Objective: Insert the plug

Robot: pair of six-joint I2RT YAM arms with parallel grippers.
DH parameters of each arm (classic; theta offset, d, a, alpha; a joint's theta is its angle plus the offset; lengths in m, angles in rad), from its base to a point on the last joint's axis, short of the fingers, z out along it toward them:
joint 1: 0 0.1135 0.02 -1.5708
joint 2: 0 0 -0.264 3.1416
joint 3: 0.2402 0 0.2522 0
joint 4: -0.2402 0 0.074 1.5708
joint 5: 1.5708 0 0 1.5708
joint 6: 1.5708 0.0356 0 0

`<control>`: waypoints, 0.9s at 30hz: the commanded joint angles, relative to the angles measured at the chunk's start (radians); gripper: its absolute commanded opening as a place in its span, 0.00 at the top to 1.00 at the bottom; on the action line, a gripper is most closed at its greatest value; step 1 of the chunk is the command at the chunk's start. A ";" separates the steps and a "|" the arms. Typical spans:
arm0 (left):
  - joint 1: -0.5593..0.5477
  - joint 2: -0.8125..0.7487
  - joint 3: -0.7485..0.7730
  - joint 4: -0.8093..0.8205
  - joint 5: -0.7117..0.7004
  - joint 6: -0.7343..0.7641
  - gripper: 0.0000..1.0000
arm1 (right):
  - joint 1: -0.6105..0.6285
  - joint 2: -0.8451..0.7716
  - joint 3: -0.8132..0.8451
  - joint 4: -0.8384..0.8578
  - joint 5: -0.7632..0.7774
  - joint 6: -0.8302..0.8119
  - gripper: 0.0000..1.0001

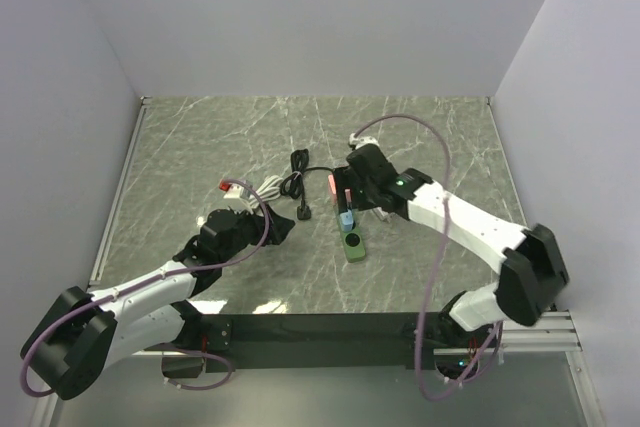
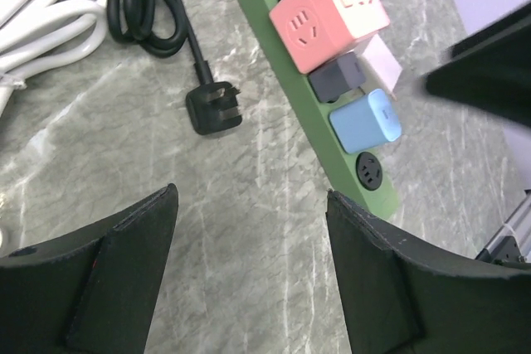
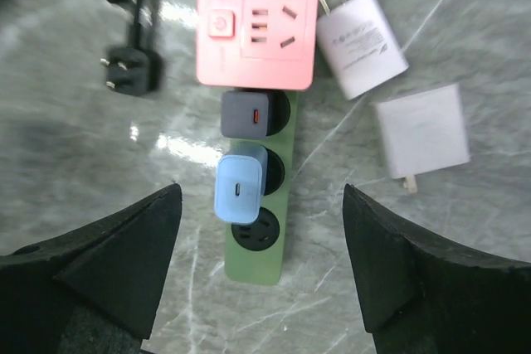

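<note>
A green power strip (image 3: 257,267) lies on the marble table. A pink cube adapter (image 3: 257,22), a dark grey charger (image 3: 247,113) and a light blue charger (image 3: 239,188) are plugged into it, and the end socket (image 3: 255,236) is empty. A black plug (image 2: 214,110) on a black cable lies loose on the table left of the strip (image 2: 386,201). My right gripper (image 3: 261,190) hangs open above the strip's end, nothing between its fingers. My left gripper (image 2: 251,192) is open over bare table, near the plug (image 1: 304,211) and apart from it.
Two white chargers (image 3: 361,43) (image 3: 423,132) lie loose on the right of the strip. A coiled black cable (image 2: 141,6) and a white cable bundle (image 2: 41,6) with a red tag (image 1: 228,187) lie to the left. Grey walls enclose the table.
</note>
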 commanded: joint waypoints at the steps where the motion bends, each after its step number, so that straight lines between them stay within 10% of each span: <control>1: 0.003 -0.019 0.038 -0.007 -0.024 0.021 0.22 | 0.002 -0.117 -0.056 0.057 0.065 -0.022 0.14; 11: 0.003 -0.038 0.044 -0.024 -0.028 0.013 0.23 | -0.201 -0.246 -0.242 0.228 0.034 -0.052 0.12; 27: 0.002 -0.049 0.047 -0.019 -0.011 0.015 0.24 | -0.300 -0.010 -0.260 0.361 -0.075 -0.111 0.12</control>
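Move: The square white plug lies about 9 cm to the right of the open right hand, some 6 cm ahead and 10 cm below. The other white plug is about 11 cm ahead and 2 cm right, also 10 cm down; the dark plug just left in the strip sits about 3 cm ahead and 3 cm left, with the pink cube 8 cm ahead and 4 cm left. From the left hand, the square plug is roughly 25 cm right, 7 cm ahead and 9 cm below. Already clear of the dark plug and still lifting, the right hand rises another 3 cm or so and swings about 9 cm right, away from the strip and towards the square white plug, its wrist turning some 10 degrees clockwise. It then reaches about 4 cm forward and sinks, slowly and then faster, to bring its wide-open fingers down over that plug from above, still short of closing on it. ##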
